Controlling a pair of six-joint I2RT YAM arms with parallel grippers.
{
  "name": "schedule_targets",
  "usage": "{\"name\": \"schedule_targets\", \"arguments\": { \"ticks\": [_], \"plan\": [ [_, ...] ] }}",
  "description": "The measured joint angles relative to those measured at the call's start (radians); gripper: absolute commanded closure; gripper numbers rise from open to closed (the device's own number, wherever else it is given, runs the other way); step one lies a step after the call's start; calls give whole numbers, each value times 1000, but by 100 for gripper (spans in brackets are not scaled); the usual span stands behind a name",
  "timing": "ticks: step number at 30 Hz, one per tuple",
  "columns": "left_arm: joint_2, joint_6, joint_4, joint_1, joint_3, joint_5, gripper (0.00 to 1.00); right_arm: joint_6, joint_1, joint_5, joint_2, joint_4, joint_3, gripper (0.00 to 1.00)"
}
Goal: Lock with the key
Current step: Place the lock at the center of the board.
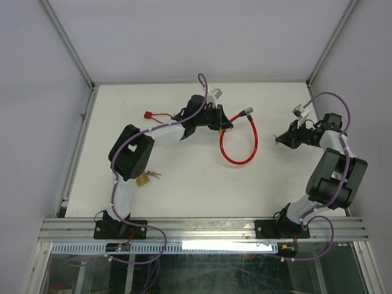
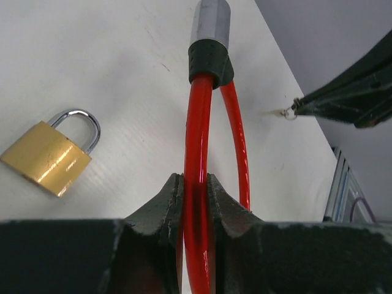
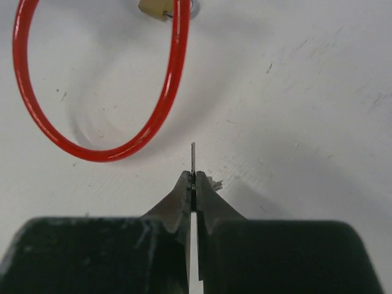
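A red cable lock (image 1: 237,152) hangs looped above the white table (image 1: 184,196), and its grey metal head (image 1: 247,113) points to the back right. My left gripper (image 1: 225,124) is shut on the cable just behind that head; in the left wrist view the cable (image 2: 197,141) runs up from the gripper (image 2: 195,184) to the head (image 2: 210,24). My right gripper (image 1: 278,141) is shut on a thin key (image 3: 193,158), seen edge-on sticking out of the gripper (image 3: 193,181). It hovers right of the loop (image 3: 92,147), apart from the head. The key tip (image 2: 289,113) also shows in the left wrist view.
A brass padlock (image 2: 49,158) lies on the table left of the held cable. Another view shows a brass padlock (image 1: 144,179) with small keys by the left arm's elbow. A red tag (image 1: 148,114) on a cord lies at the back left. Enclosure walls and posts border the table.
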Motion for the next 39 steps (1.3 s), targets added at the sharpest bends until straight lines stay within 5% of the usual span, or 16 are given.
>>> {"name": "schedule_targets", "arguments": {
  "ticks": [7, 16, 22, 26, 32, 39],
  "plan": [
    [284, -208, 110, -45, 230, -118, 100, 37, -22, 33, 122, -2, 41, 100],
    [534, -366, 126, -90, 553, -303, 100, 321, -21, 114, 157, 235, 95, 100],
    [677, -481, 150, -87, 712, -423, 92, 415, 40, 153, 275, 353, 213, 100],
    [731, -522, 145, -79, 748, -468, 76, 436, 97, 161, 320, 387, 249, 100],
    [738, -519, 146, -79, 764, -494, 47, 520, 171, 256, 351, 388, 292, 83],
    [599, -381, 134, -84, 633, -521, 39, 594, 216, 391, 395, 360, 343, 57]
  ]
}}
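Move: The lay-down spot for the red cable lock, still gripped and hanging from the left hand, is on the bare board roughly 14 cm ahead of that hand, 10 cm to its right and 11 cm below. The gold padlock lies about 7 cm ahead and 1 cm left of it. From the right hand, the drop spot for its keys is some 16 cm ahead, 3 cm left and 10 cm below; the gold padlock is 15 cm ahead, 27 cm left. The red cable lock is carried forward, right and down by the left hand, some 20 cm in all, past the gold padlock with a 30-degree counter-clockwise turn; its fingers open down at the board, then lift off about 3 cm. The held keys go about 14 cm forward with the right hand, which sinks 4 cm, turns clockwise and opens above the loop. ##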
